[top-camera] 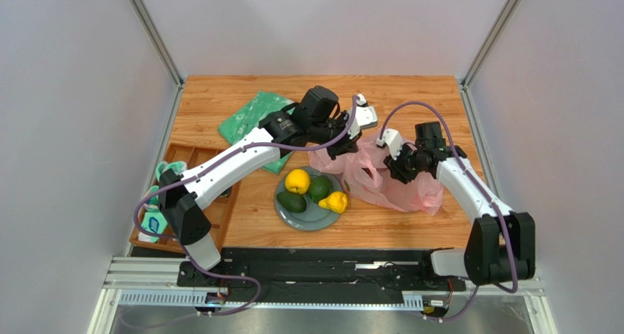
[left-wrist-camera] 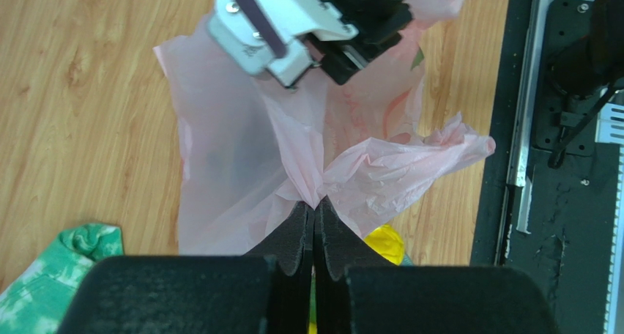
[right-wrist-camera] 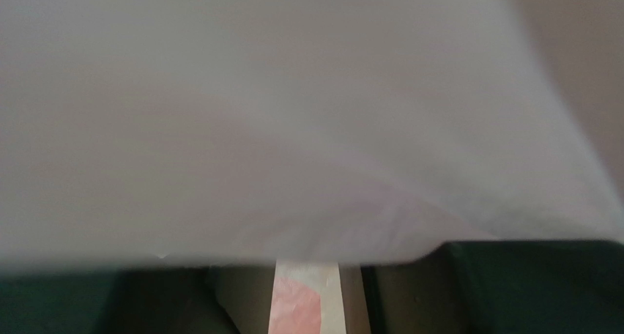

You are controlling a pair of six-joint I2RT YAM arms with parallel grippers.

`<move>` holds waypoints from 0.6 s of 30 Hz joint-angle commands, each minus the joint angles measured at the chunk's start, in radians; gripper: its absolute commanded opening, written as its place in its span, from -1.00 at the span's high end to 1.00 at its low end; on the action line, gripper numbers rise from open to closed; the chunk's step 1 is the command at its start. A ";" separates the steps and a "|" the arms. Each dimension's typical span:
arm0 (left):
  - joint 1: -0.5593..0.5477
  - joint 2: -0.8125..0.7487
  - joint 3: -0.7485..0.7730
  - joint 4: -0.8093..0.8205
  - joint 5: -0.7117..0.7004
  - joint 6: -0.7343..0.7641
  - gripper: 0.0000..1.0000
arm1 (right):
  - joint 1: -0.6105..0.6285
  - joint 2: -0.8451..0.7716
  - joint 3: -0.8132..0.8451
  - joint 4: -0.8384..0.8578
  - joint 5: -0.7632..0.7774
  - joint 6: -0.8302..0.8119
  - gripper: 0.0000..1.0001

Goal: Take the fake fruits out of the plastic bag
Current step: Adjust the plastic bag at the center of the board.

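The plastic bag is a thin pink film, bunched on the table right of the plate. On the plate lie a round yellow-orange citrus, two dark green avocado-like fruits and a small yellow lumpy fruit. My left gripper is shut on a pinched fold of the bag, holding it up. My right gripper reaches into the bag's mouth. Bag film covers most of the right wrist view. Its fingers show only at the bottom, a narrow gap apart, tips hidden.
A flat green patterned bag lies at the back left. A wooden compartment tray sits along the left edge under the left arm. The black base rail runs along the near edge.
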 commanded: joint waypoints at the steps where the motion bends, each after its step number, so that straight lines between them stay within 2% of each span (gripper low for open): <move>1: 0.001 -0.004 0.057 -0.008 0.082 -0.025 1.00 | -0.001 0.069 0.064 0.209 0.031 0.121 0.16; 2: 0.001 0.003 0.065 -0.009 0.097 -0.022 1.00 | 0.001 0.083 0.066 0.255 0.036 0.130 0.02; 5: 0.001 0.027 0.093 -0.019 0.108 -0.022 1.00 | -0.001 0.146 0.081 0.309 0.040 0.153 -0.18; 14: 0.012 0.107 0.166 -0.063 0.198 -0.026 1.00 | -0.001 0.373 0.234 0.360 0.080 0.271 -0.46; 15: 0.011 0.110 0.168 -0.066 0.207 -0.026 1.00 | 0.001 0.416 0.256 0.356 0.082 0.279 -0.56; 18: 0.011 0.118 0.168 -0.068 0.256 -0.026 1.00 | -0.001 0.474 0.329 0.343 0.076 0.299 -0.61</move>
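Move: The right hand is at the pink plastic bag, film close against it; the bag's middle lies some 3 cm ahead, 3 cm left and about 5 cm below. From this hand the yellow fruit is about 20 cm left and 8 cm back, the green fruit beside it 25 cm left and level. The left hand pinches the bag's gathered edge, with the bag's middle roughly 16 cm right, 2 cm ahead and 18 cm below. The right hand pushes forward about 11 cm into the bag, edging slightly left and sinking in the later part, while its fingers spread from about a third open to nearly wide and it turns some 10 degrees clockwise, film still close around it. The left hand keeps its pinch on the gathered edge and shifts slightly right, holding the bag up against that push. ##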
